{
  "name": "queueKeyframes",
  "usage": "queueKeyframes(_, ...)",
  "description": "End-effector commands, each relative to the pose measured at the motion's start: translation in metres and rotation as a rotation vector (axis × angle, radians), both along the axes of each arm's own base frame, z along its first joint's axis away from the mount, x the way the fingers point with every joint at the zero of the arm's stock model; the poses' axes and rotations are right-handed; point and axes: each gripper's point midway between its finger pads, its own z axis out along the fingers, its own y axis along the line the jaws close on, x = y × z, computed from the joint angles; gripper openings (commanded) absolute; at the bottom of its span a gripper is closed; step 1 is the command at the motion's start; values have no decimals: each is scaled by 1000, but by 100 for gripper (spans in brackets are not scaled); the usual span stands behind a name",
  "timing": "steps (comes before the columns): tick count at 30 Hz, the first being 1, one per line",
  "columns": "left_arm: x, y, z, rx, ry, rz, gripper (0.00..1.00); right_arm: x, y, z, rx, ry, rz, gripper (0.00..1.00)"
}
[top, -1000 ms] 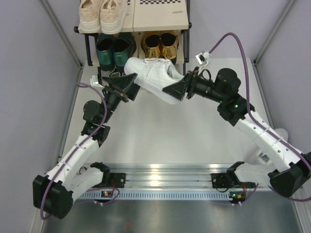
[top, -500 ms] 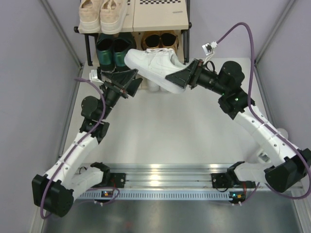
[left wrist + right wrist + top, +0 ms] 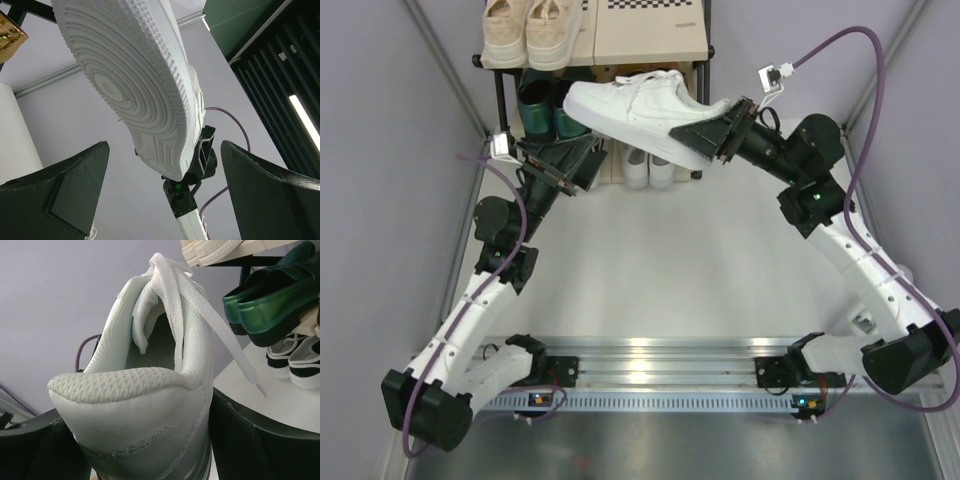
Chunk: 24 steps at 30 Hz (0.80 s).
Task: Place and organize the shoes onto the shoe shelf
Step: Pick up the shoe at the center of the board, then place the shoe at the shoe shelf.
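Note:
A white lace-up shoe (image 3: 630, 100) hangs in the air in front of the shoe shelf (image 3: 650, 40), toe to the left. My right gripper (image 3: 698, 135) is shut on its heel (image 3: 145, 420), with one black finger on each side. My left gripper (image 3: 578, 165) stands open below the toe, touching nothing. In the left wrist view it looks up at the ribbed sole (image 3: 130, 85) from between the left gripper's (image 3: 165, 192) spread fingers. Beige sneakers (image 3: 530, 30) sit on the top tier, green loafers (image 3: 542, 105) on the middle tier, and black-and-white sneakers (image 3: 650, 168) at the bottom.
A sliver of a gold loafer (image 3: 7, 35) shows at the left wrist view's top left edge. Grey walls close in on both sides of the white table (image 3: 660, 270). The right half of the shelf's top board, with its checkered strip (image 3: 650, 5), carries nothing.
My right arm has lifted the white shoe higher and back toward the shelf, covering the gold loafers. The left gripper has risen and moved back with it, staying open.

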Motion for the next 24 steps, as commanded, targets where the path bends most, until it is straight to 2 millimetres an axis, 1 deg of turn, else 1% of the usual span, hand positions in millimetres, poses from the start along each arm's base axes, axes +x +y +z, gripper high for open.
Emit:
queueKeyframes(1,-8,4,19,-4,-69,10,98,-29,-18,89,192,-197,24,0)
queueKeyframes(5,-6,1,37,1,-109,1,98,-24,-20,95,240,-151,42,0)
queueKeyframes(6,-5,-1,46,4,-126,-4,98,-25,-20,97,244,-151,44,0)
queueKeyframes(9,1,-5,55,10,-139,-12,98,-22,-21,101,258,-151,49,0)
queueKeyframes(10,0,-6,67,6,-164,-16,98,-20,-21,102,263,-153,47,0)
queueKeyframes(11,7,-9,68,12,-159,-19,98,-18,-22,105,274,-150,45,0)
queueKeyframes(12,6,-9,78,7,-179,-25,98,-19,-23,108,282,-154,47,0)
queueKeyframes(13,7,-11,83,6,-187,-30,98,-13,-24,107,285,-146,39,0)
queueKeyframes(14,15,-14,82,8,-175,-33,98,-14,-25,113,300,-156,42,0)
queueKeyframes(15,18,-14,85,7,-180,-32,98,-12,-25,115,304,-156,39,0)
queueKeyframes(16,20,-15,89,6,-188,-35,98,-6,-25,114,305,-151,33,0)
queueKeyframes(17,26,-19,93,2,-191,-42,98,-6,-27,120,319,-161,35,0)
queueKeyframes(18,29,-20,97,-1,-195,-44,98,-3,-27,121,322,-160,34,0)
queueKeyframes(19,33,-21,98,-3,-192,-48,98,3,-27,120,321,-159,25,0)
queueKeyframes(20,40,-24,102,-7,-194,-52,98,3,-29,127,333,-175,23,0)
queueKeyframes(24,58,-31,108,-27,-200,-66,98,15,-31,134,345,-204,-5,0)
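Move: The white shoe, held by the heel in the right hand, points leftward; its middle lies about 10 cm left of that hand, 5 cm ahead and 3 cm above. The free half of the top board is roughly 22 cm ahead of the right hand and 8 cm left, near its height, with the beige shoes some 23 cm left of that spot. From the open left hand, the white shoe's middle is about 7 cm ahead, 11 cm right and 5 cm higher. The white shoe, still pinched at the heel by the right hand, is carried up and forward about 5 cm each way towards the top board, the wrist rolling some 10 degrees so that the toe end lifts. The left hand, fingers staying wide open, climbs about 8 cm while reaching forward and a little right, closing in on the shoe's toe end and sole; no touch can be seen. ##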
